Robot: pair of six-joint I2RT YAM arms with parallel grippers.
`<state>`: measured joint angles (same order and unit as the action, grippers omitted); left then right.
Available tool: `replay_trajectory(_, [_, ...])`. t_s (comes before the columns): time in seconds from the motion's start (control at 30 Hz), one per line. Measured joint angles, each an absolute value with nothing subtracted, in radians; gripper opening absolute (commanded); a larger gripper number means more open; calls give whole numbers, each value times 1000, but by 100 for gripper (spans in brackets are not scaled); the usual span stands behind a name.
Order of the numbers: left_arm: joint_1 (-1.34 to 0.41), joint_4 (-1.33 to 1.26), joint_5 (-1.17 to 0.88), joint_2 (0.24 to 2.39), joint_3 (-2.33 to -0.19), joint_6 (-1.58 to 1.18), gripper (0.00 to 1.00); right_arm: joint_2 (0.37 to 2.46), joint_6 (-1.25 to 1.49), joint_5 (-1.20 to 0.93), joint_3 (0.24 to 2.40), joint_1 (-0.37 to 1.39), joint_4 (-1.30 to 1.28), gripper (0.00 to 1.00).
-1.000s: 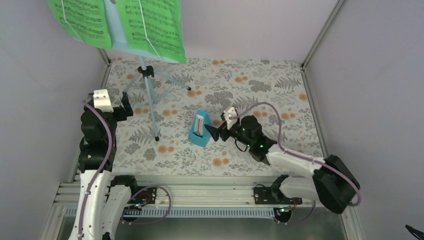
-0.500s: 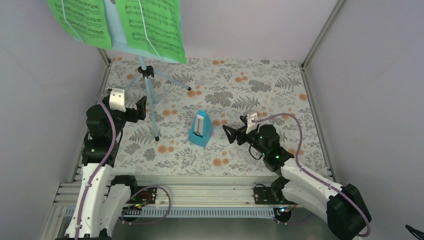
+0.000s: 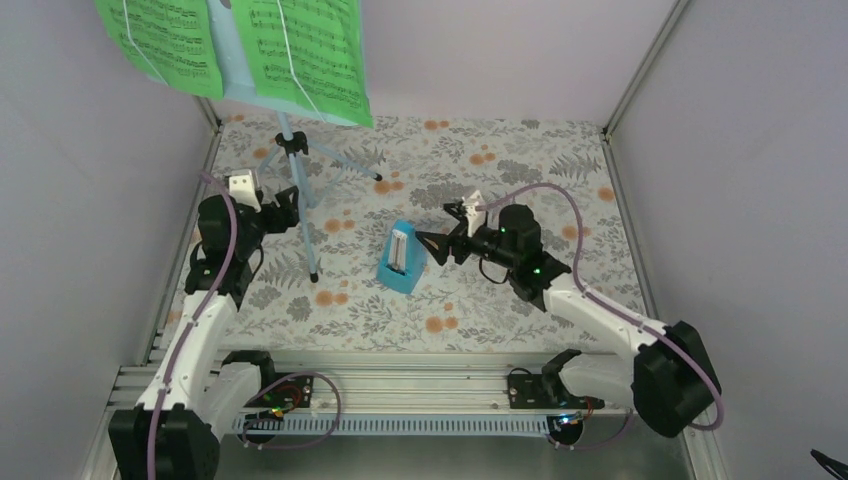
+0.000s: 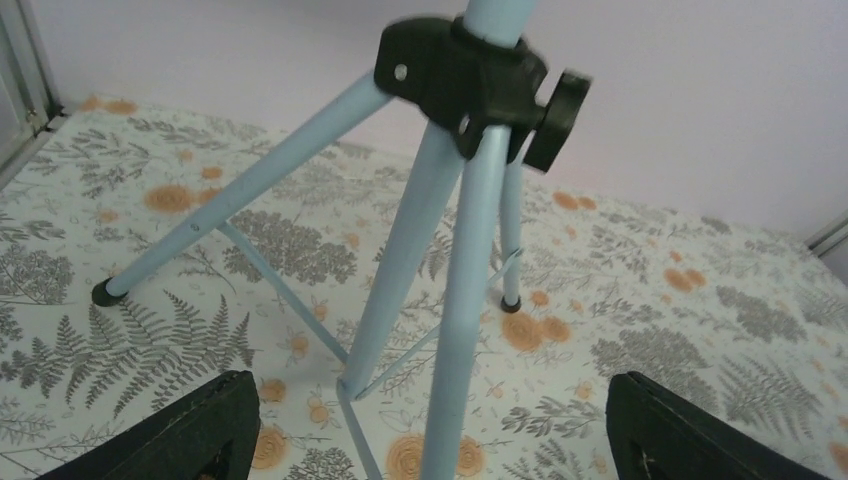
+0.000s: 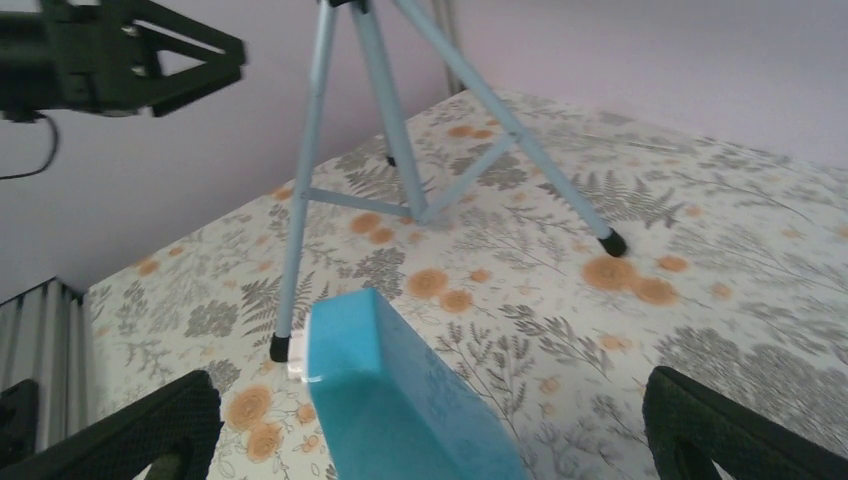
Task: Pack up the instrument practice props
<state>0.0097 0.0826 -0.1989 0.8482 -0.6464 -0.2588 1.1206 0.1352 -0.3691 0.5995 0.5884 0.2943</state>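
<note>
The pale blue tripod music stand [image 3: 301,205] stands at the back left. Its desk carries two bright green sheet-music pages [image 3: 300,55]. My left gripper [image 3: 289,207] is open and right beside the stand's front leg. In the left wrist view that leg [image 4: 470,300] runs down between the left gripper's [image 4: 435,430] wide-apart black fingers, touching neither. The small blue metronome [image 3: 401,258] stands mid-table with its white face to the left. My right gripper [image 3: 437,230] is open just right of it. In the right wrist view the metronome [image 5: 400,400] fills the gap of the right gripper [image 5: 420,430].
A floral cloth [image 3: 520,180] covers the table, bounded by pale walls with metal corner posts [image 3: 640,70]. The tripod's black hub and knob [image 4: 470,75] sit high in the left wrist view. The stand's three feet spread over the back left of the cloth.
My left arm has reached forward and right until its gripper straddles the tripod's front leg. My right arm pulled back, then swung up again beside the metronome.
</note>
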Motion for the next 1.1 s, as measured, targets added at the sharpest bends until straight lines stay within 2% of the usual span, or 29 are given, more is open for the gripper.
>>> replay_trajectory(0.27, [16,-75,-225,970,-613,-303,73,1303,36,-488,747,617,271,99])
replay_trajectory(0.57, [25,-247,-268,1068,-538,-255,72,1449,-47,-526,859,656,207,95])
replay_trajectory(0.7, [25,-321,-344,1111,-531,-216,67,1474,-65,-521,872,667,192,83])
replay_trajectory(1.0, [25,-384,-423,1239,-533,-153,37,1487,-72,-469,876,675,185,56])
replay_trajectory(1.1, [25,-407,-448,1242,-533,-141,26,1483,-74,-456,875,681,185,50])
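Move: The left hand's aim, a grip spot on the music stand's near leg, lies about 6 cm ahead, 3 cm right and 7 cm below; the black hub is some 13 cm ahead, 5 cm right and 7 cm above. The metronome's middle is about 9 cm left of the right hand, 1 cm ahead and 9 cm below. From that hand, the near leg's foot is roughly 26 cm left, 2 cm ahead and 18 cm lower. The left fingers close in around the stand's near leg and the right ones around the metronome's top, neither grip shut yet. The left hand sinks about 7 cm and goes forward about 5, shifting right while turning clockwise, its fingers narrowing to a third open. The right hand sweeps left, then sinks, tips dipping, fingers half closing late. ##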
